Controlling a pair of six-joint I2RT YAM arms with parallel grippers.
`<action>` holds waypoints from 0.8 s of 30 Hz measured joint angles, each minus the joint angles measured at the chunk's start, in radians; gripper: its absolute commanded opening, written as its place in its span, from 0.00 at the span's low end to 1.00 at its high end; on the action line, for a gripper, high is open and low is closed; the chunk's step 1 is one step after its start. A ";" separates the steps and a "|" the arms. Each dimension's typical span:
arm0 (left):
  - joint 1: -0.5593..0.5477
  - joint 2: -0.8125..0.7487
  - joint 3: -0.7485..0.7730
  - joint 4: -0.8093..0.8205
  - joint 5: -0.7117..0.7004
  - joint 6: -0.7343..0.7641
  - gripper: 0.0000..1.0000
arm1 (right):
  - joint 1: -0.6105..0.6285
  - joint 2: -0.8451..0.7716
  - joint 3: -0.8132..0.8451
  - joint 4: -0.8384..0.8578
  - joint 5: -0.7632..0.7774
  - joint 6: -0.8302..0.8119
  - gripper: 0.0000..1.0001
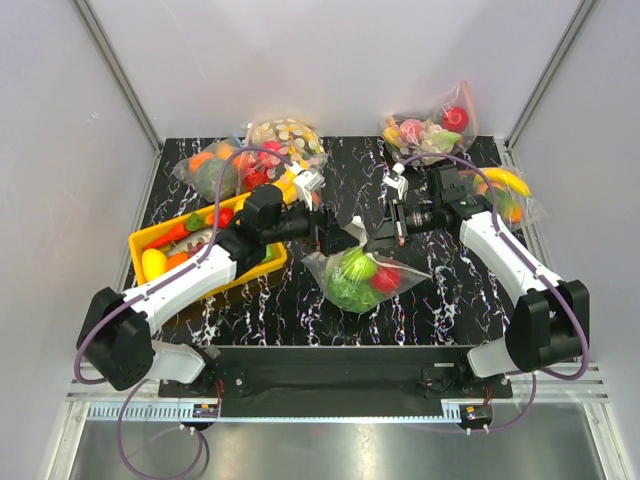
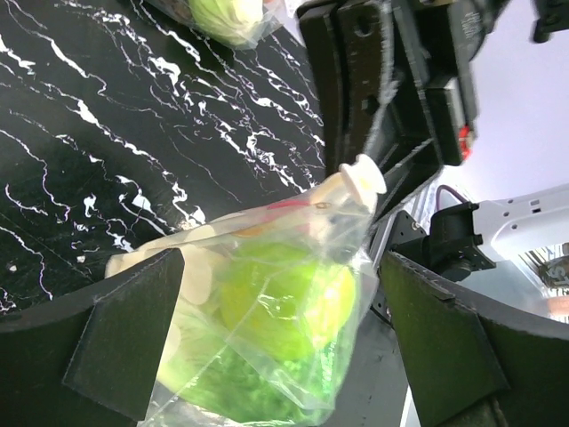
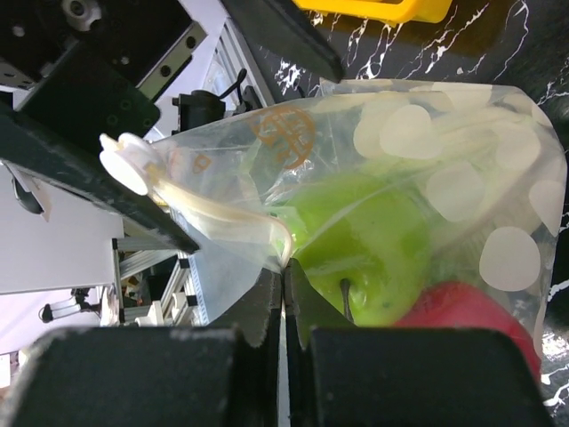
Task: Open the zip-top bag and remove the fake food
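The zip-top bag, clear with white dots, sits at the table's middle. It holds the fake food: a leafy lettuce, a green apple and a red fruit. My right gripper is shut on the bag's top edge beside the zip strip, whose white slider sticks out to the left. My left gripper is wide open, with the bag and slider between its fingers. In the top view both grippers, left and right, meet over the bag's top.
A yellow bin with loose fake food stands at the left. Other filled bags lie at the back: one back left, a dotted one, one back right, one with bananas at the right edge.
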 measured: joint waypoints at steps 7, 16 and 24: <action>-0.004 0.066 0.015 0.003 -0.004 -0.005 0.96 | 0.000 0.002 0.005 -0.027 -0.004 -0.017 0.00; -0.031 0.088 0.023 0.024 0.021 -0.038 0.07 | 0.000 0.024 0.005 -0.063 0.008 -0.052 0.28; -0.045 0.091 -0.040 0.029 0.053 -0.023 0.00 | 0.000 0.034 0.004 -0.083 0.024 -0.063 0.54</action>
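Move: The zip-top bag hangs by its mouth from the closed right fingers. The stretch of mouth edge facing the open left fingers lies about 3 cm right of the left hand and 2 cm lower, level with it fore and aft; from the right hand it is about 2 cm left, at its height. Inside the bag, the green apple is some 4 cm right, 2 cm back and 6 cm below the left hand, the red fruit 8 cm right, 4 cm back and 8 cm below. Down and to its right by about 2 cm each, the left hand eases its open fingers over the bag's mouth edge and shuts them, pinching the film beside the right fingers. It then carries on down and back another 2–3 cm. Meanwhile the right hand, still at first, opens to about half, letting go of the edge, and sinks just under 2 cm. ##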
